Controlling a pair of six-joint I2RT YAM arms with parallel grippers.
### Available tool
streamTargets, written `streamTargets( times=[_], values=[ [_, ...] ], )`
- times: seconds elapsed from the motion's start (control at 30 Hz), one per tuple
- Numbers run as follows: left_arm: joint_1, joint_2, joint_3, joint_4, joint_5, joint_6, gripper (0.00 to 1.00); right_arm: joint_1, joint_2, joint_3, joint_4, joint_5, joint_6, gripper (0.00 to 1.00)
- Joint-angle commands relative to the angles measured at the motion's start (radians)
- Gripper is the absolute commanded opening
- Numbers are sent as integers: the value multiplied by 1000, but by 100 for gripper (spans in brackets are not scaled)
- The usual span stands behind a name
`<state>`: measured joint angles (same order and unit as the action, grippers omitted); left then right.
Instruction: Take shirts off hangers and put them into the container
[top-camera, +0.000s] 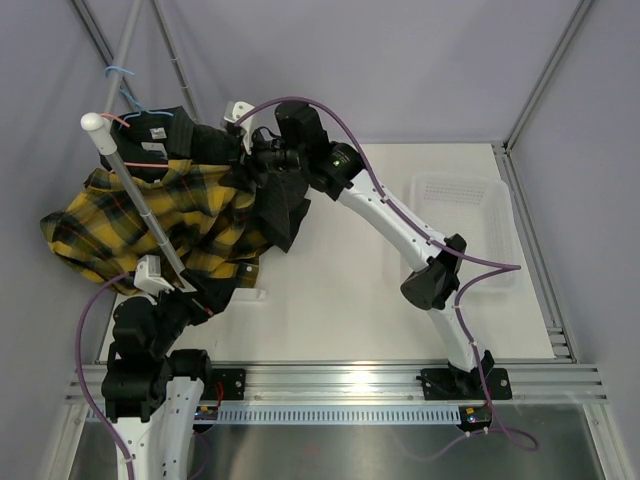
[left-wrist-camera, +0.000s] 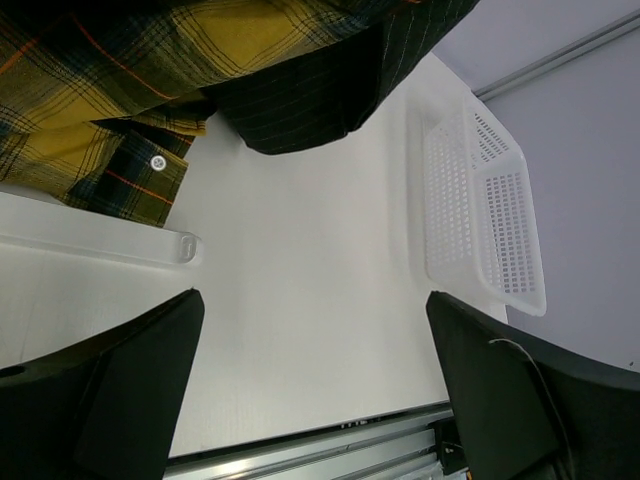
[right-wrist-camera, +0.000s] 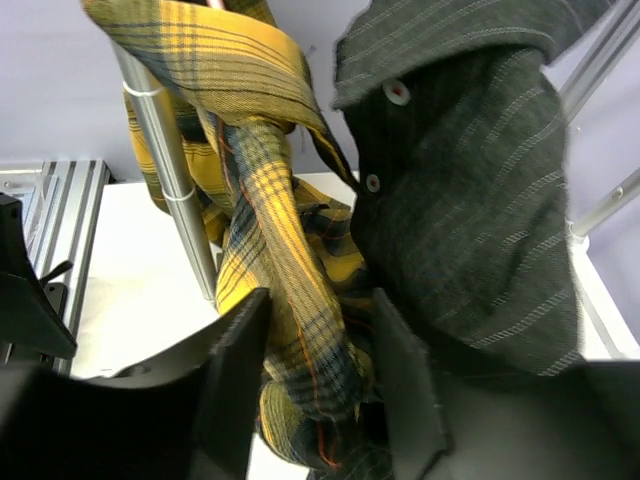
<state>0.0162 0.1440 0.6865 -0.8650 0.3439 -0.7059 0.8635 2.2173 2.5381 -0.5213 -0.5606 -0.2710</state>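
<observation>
A yellow-and-black plaid shirt (top-camera: 140, 225) and a black pinstriped shirt (top-camera: 280, 205) hang together on the grey rail. Thin pink (top-camera: 150, 163) and light blue (top-camera: 130, 95) hangers show at the collars. My right gripper (right-wrist-camera: 320, 350) reaches into the cloth from the right, its jaws half open and closing around a twisted fold of the plaid shirt (right-wrist-camera: 270, 200), with the black shirt (right-wrist-camera: 460, 220) pressing on its right finger. My left gripper (left-wrist-camera: 315, 350) stands wide open and empty low over the table, below the plaid hem (left-wrist-camera: 100, 90). The white lattice container (top-camera: 470, 230) sits at the right.
The grey rail pole (top-camera: 140, 205) slants from a white knob at the upper left down toward my left arm's base. In the right wrist view the pole (right-wrist-camera: 165, 160) stands just left of the fold between the jaws. Frame posts rise at the back corners.
</observation>
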Motion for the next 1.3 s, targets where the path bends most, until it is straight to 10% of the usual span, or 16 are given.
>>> streamTargets(
  times=[0.0, 0.2, 1.27],
  values=[
    [2, 11, 10, 58, 66, 25, 99, -18, 4, 51, 9, -27, -28, 51],
    [2, 12, -34, 89, 78, 5, 99, -20, 1, 56, 0, -71, -8, 0],
    [2, -46, -76, 268, 227, -173, 99, 0, 206, 307, 509, -311, 458, 0]
  ],
)
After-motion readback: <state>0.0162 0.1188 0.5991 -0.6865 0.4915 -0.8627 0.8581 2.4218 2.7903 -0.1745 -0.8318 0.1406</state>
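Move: My right hand points left with half-closed fingers around a hanging fold of the yellow plaid shirt, practically at the hand point, 1 cm farther left. The dark striped shirt hangs about 8 cm ahead and 3 cm left, roughly level with the hand. The stand's post rises some 14 cm to the left and 7 cm back. From my left hand the fold is about 18 cm ahead, 4 cm right and 15 cm higher. I shut my right fingers on the plaid fold and, keeping that pinch, haul it back and up, about 4 cm back and 7 cm up, then swing left towards the post while sinking a couple of centimetres. On the way the fingertips tilt up and turn counter-clockwise, some 15 degrees each. My left hand, open and empty, eases about 3 cm right and slightly up, rolling a little. ##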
